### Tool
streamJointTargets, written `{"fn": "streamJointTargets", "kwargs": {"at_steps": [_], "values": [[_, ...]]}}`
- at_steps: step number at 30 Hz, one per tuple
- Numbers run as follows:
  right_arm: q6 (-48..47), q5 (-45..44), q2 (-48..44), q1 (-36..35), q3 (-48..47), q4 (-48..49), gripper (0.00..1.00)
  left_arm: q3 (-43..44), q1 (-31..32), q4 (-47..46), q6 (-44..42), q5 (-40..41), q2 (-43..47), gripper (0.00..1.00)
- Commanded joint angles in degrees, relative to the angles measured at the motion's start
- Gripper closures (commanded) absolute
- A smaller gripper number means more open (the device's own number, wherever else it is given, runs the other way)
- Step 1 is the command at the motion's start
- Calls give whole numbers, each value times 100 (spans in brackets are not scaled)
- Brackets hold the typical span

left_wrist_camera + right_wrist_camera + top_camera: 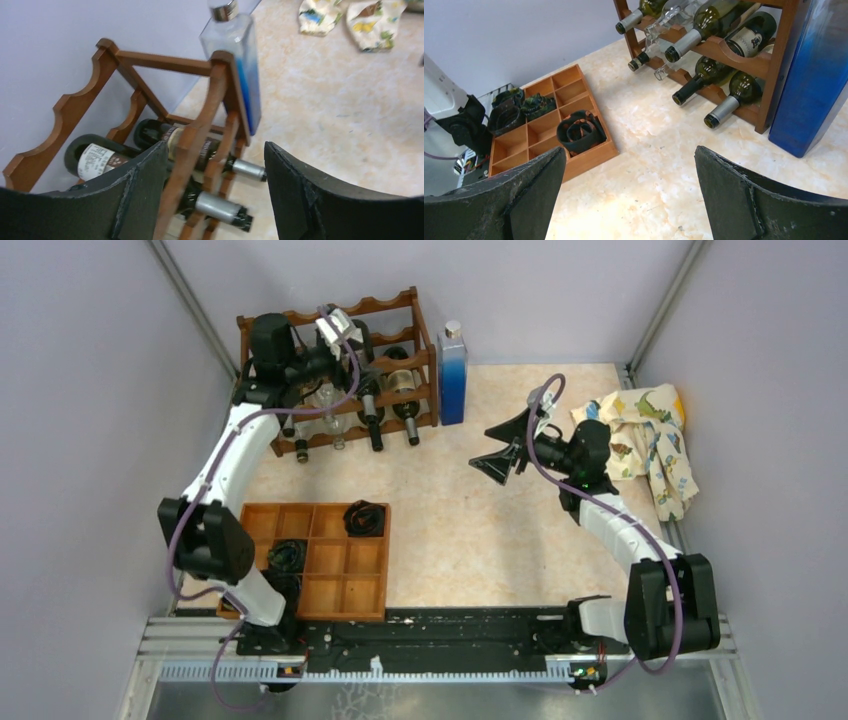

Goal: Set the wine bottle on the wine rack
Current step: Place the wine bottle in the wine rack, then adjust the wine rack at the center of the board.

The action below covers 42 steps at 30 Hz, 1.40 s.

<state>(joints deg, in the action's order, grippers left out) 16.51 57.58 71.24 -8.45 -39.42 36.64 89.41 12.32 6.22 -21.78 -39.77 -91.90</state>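
Observation:
The wine rack (400, 375) is a reddish-brown frame with scalloped rails at the back left, and it also shows in the right wrist view (724, 47). Several wine bottles lie in it, among them a dark labelled bottle (95, 155) and two silver-capped necks (247, 170). My left gripper (340, 340) hovers over the top of the rack. It is open (215, 147), a rail of the rack (197, 135) runs between its fingers, and it holds nothing. My right gripper (500, 455) (629, 150) stands open and empty over the middle of the table.
A tall blue square bottle (452, 375) stands against the rack's right end. A flat wooden compartment tray (345, 590) with black rolled straps sits near the left arm's base. A patterned cloth (645, 440) lies at the right edge. Grey walls close in the table.

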Motion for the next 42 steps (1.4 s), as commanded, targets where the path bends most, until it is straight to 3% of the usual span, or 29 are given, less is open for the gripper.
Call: {"fn": "streamJointTargets", "kwargs": {"at_steps": [1, 9, 13, 22, 26, 30, 42], "values": [[-234, 162, -199, 45, -326, -37, 2, 846, -335, 683, -936, -1105, -870, 26], [-289, 173, -185, 62, -339, -157, 2, 1533, -344, 803, -965, -1202, -1787, 39], [-248, 161, -148, 63, -321, -122, 2, 1645, -336, 694, -916, -1306, -2019, 51], [-227, 141, -89, 63, -318, -70, 2, 1733, -168, 654, -974, -1361, -2285, 61], [-219, 137, -102, 70, -297, -79, 2, 1743, -151, 683, -1011, -1417, -2295, 85], [-211, 146, -117, 110, -286, -88, 2, 1689, -151, 900, -1239, -1546, -2157, 100], [-140, 166, -93, 124, -321, 1, 2, 858, -159, 930, -1427, -1983, -1343, 100]]}}
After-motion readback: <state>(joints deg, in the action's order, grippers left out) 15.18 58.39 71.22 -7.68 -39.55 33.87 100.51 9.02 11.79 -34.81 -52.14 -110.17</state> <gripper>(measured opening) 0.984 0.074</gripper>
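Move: The empty left hand is going for the rack's upper front rail, roughly 7 cm ahead, 1 cm right and 8 cm below. The labelled wine bottle lies under that spot, about 10 cm ahead and 17 cm down. The rack's right front post is some 9 cm ahead and 13 cm right, the blue bottle about 12 cm ahead and 18 cm right. From the right hand the rail spot lies roughly 20 cm ahead and 25 cm left. Left hand goes down 8 cm and forward 7, shuts on the rack's upper front rail, pulls back slightly. ##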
